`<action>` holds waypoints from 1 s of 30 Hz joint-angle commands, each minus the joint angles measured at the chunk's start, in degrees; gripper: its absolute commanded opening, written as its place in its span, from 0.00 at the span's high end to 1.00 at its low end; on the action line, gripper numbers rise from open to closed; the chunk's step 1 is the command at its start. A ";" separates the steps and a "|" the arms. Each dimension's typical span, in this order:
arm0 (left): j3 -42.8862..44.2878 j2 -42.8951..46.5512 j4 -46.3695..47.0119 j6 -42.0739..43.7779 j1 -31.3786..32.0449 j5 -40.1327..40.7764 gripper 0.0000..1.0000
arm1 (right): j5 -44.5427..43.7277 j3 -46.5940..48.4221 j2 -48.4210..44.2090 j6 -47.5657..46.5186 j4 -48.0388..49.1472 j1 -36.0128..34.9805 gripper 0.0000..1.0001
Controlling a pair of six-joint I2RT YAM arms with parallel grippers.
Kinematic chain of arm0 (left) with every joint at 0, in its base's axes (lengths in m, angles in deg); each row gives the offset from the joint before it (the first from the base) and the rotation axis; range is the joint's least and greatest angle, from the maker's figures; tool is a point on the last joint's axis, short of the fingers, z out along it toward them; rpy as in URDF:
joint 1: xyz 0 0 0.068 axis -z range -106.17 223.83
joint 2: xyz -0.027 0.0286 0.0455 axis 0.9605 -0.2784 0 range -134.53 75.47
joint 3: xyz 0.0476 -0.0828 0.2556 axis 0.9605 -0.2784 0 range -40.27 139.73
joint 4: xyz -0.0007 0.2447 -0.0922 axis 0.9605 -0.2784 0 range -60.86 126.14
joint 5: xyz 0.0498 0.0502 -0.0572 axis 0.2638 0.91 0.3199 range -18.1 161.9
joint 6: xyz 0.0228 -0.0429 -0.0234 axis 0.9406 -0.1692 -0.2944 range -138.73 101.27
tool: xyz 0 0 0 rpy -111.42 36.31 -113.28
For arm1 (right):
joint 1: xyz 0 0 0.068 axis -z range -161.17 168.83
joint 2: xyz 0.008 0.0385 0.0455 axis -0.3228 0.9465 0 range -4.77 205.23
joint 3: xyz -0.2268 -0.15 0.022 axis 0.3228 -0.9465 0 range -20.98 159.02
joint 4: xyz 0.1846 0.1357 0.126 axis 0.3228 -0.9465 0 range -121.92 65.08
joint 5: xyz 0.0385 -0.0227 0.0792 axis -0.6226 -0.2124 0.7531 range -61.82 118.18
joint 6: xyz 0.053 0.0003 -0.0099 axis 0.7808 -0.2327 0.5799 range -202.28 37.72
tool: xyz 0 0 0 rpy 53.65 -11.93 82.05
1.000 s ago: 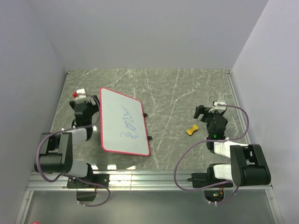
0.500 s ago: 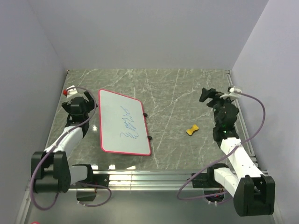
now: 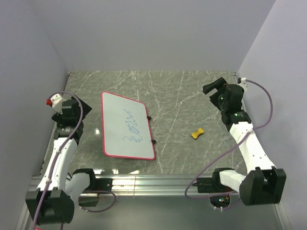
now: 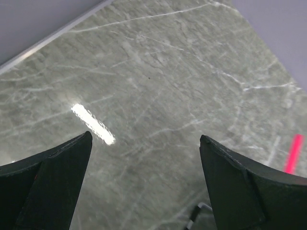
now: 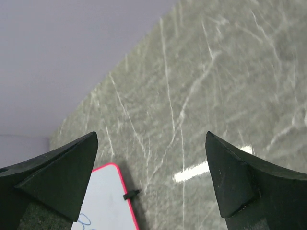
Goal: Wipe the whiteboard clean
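The whiteboard, white with a red-pink rim, lies flat on the left half of the table. Blue scribbles mark its right part, and two black clips stick out of its right edge. My left gripper hovers open to the left of the board, touching nothing. My right gripper is raised at the far right, open and empty. In the right wrist view the open gripper frames the whiteboard's corner and one clip. In the left wrist view the open gripper shows bare marble, with a sliver of pink rim at the right edge.
A small yellow bow-shaped eraser lies on the marble table between the board and the right arm. Grey walls close in the left, back and right sides. A metal rail runs along the near edge.
Both arms have unfolded and risen. The left gripper has swung left, away from the board's left edge. The right gripper has moved up toward the far right corner. Both stay open.
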 commanded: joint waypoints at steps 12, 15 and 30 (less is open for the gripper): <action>15.68 5.61 -19.94 3.13 -1.50 -35.87 0.01 | 13.57 5.51 6.69 8.58 -26.94 -2.81 0.00; 15.51 2.82 -20.29 5.60 -1.24 -42.12 0.01 | 13.29 4.81 5.90 5.59 -31.88 -3.69 0.00; 6.54 -6.69 -14.39 10.08 2.81 -50.66 0.46 | 16.02 0.59 4.56 1.45 -37.34 -3.78 0.03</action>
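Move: For my left hand, the whiteboard's raised left edge lies about 16 cm to the right, 5 cm back and 4 cm lower; the board's middle is roughly 27 cm right, 5 cm back and 11 cm below. For my right hand, the yellow eraser on the table lies about 8 cm back, 3 cm left and 24 cm below. The board's near black clip sits some 25 cm left of the eraser and 4 cm nearer my base. I swing my left hand about 15 cm right, arching up 7 cm and then down past its starting height onto the whiteboard's left edge, turning clockwise some 45 degrees and starting to close the fingers around the edge. Meanwhile my open right hand draws back 11 cm, sinks 10 cm and shifts left towards the eraser, tipping its fingers down about 35 degrees. ##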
